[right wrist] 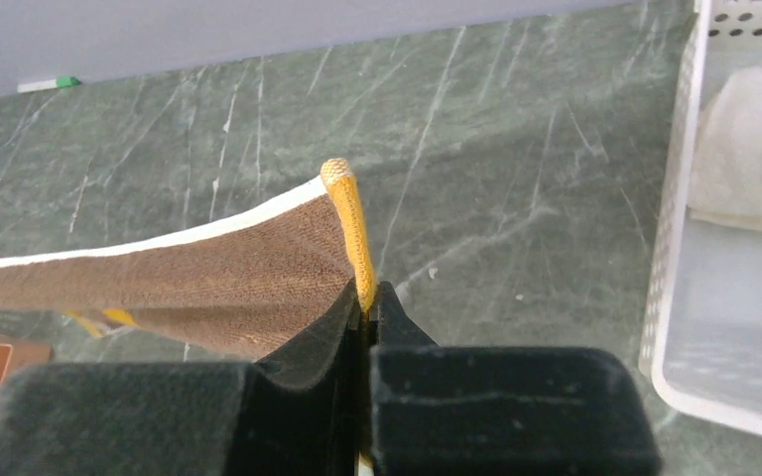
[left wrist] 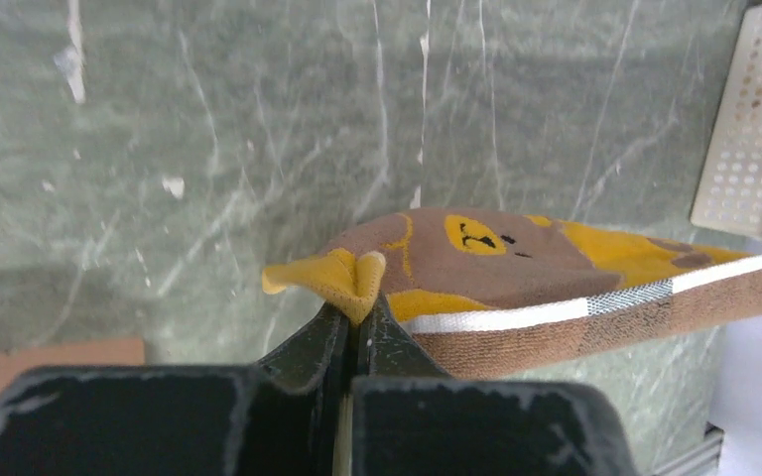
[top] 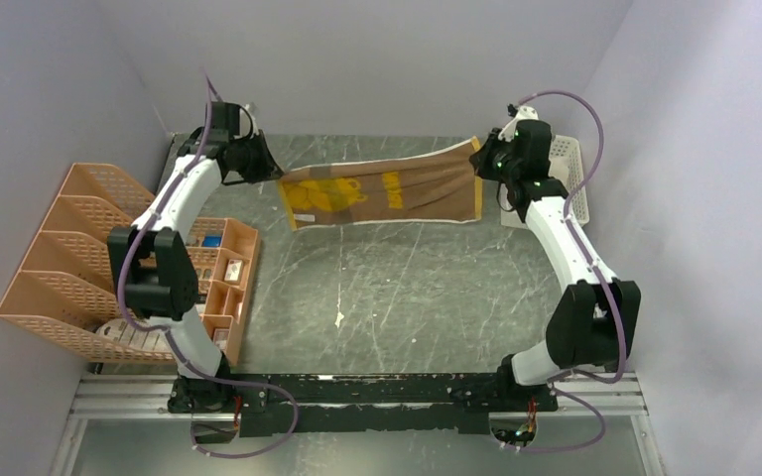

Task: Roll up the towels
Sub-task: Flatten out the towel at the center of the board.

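Note:
The brown towel [top: 387, 193] with mustard-yellow patches hangs stretched between both arms above the far part of the table. My left gripper [top: 273, 171] is shut on its left corner; in the left wrist view the yellow corner [left wrist: 342, 278] bunches out of the pinched jaws of that gripper [left wrist: 359, 319]. My right gripper [top: 478, 159] is shut on the right corner, and in the right wrist view a yellow hem [right wrist: 349, 223] rises from the jaws of that gripper [right wrist: 367, 302]. The cream-white towel [right wrist: 754, 149] lies in the white basket [right wrist: 670, 248].
The white slotted basket [top: 577, 183] stands at the far right, partly behind the right arm. An orange mesh file rack [top: 60, 258] and an orange compartment tray [top: 238, 268] with small items stand along the left side. Grey walls close in on three sides.

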{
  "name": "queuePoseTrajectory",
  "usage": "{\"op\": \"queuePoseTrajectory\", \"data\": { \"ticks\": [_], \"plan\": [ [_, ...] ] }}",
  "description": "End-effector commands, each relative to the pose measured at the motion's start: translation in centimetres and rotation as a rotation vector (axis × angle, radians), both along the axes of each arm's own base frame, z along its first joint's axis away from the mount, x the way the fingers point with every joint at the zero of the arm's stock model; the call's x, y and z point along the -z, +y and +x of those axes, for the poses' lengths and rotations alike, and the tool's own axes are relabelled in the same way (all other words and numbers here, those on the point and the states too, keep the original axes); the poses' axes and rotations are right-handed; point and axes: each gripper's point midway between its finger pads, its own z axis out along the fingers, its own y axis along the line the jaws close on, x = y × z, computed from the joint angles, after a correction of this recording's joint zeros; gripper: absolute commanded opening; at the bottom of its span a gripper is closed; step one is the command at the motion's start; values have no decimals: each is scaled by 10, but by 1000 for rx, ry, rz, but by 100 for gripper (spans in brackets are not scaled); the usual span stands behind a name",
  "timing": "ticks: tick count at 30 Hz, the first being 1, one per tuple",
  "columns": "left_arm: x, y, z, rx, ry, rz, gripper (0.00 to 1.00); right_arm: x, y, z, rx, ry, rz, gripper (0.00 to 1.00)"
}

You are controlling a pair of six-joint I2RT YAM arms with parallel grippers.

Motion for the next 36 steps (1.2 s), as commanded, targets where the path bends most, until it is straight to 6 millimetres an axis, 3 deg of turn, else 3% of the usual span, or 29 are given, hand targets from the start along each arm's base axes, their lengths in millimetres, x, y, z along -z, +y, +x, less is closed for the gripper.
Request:
{"op": "queuePoseTrajectory", "data": {
  "ticks": [1, 6, 13, 16, 21, 23, 25, 26, 27, 29, 31, 33, 36],
  "plan": [
    [-18, 15, 26, -28, -49, 72, 7, -32, -4, 17, -19, -80, -1, 0],
    [-40, 18, 20, -47, -89, 76, 7, -50, -17, 9, 17, -111, -63, 0],
    [-63, -1, -35, -43, -119, 122, 7, -65, -17, -31, 19, -134, -46, 0],
    [-63, -2, -52, -52, -118, 120, 7, -70, -21, -41, 39, -138, -51, 0],
    [-63, 6, -42, -66, -110, 174, 7, -62, -17, -31, 36, -116, -28, 0],
    [-56, 7, -25, -64, -101, 201, 7, -42, -15, -15, 35, -71, -15, 0],
    [-40, 14, 0, -68, -76, 220, 14, -23, -16, 7, 49, -50, -7, 0],
    [-28, 18, 16, -65, -54, 220, 28, -13, -19, 19, 59, -37, -6, 17],
    [-22, 22, 34, -69, -39, 215, 44, -5, -23, 32, 67, -26, -1, 42],
    [-10, 35, 70, -60, -25, 265, 96, -1, -32, 57, 80, -15, 18, 84],
    [-17, 43, 95, -63, -43, 305, 100, -3, -36, 68, 74, -10, 16, 99],
    [-33, 45, 108, -64, -80, 310, 99, -14, -36, 67, 71, -47, 12, 100],
    [-44, 41, 103, -47, -117, 291, 100, -26, -33, 52, 50, -108, 9, 100]
  ]
}}
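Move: Both hands hold the brown towel stretched between them by its two far corners. The board's center, where the towel is to go, lies about 25 cm right of the left hand, 12 cm back and 18 cm down; from the right hand it is roughly 27 cm to the left, 13 cm back and 25 cm down. The white basket is about 22 cm right of the right hand and 5 cm farther out, while the orange rack's middle sits some 34 cm left of the left hand and 12 cm back. Still pinching the far corners, both hands ease forward a centimetre or two, then draw the towel back towards themselves and up by roughly 8 cm at the left hand and somewhat less back at the right. They then sweep out again towards the far wall and down, the left mostly forward (some 17 cm, drifting left), the right mostly down with about 10 cm forward and its fingers tipping down, and during this flick both sets of fingers open wide and let the towel go. ##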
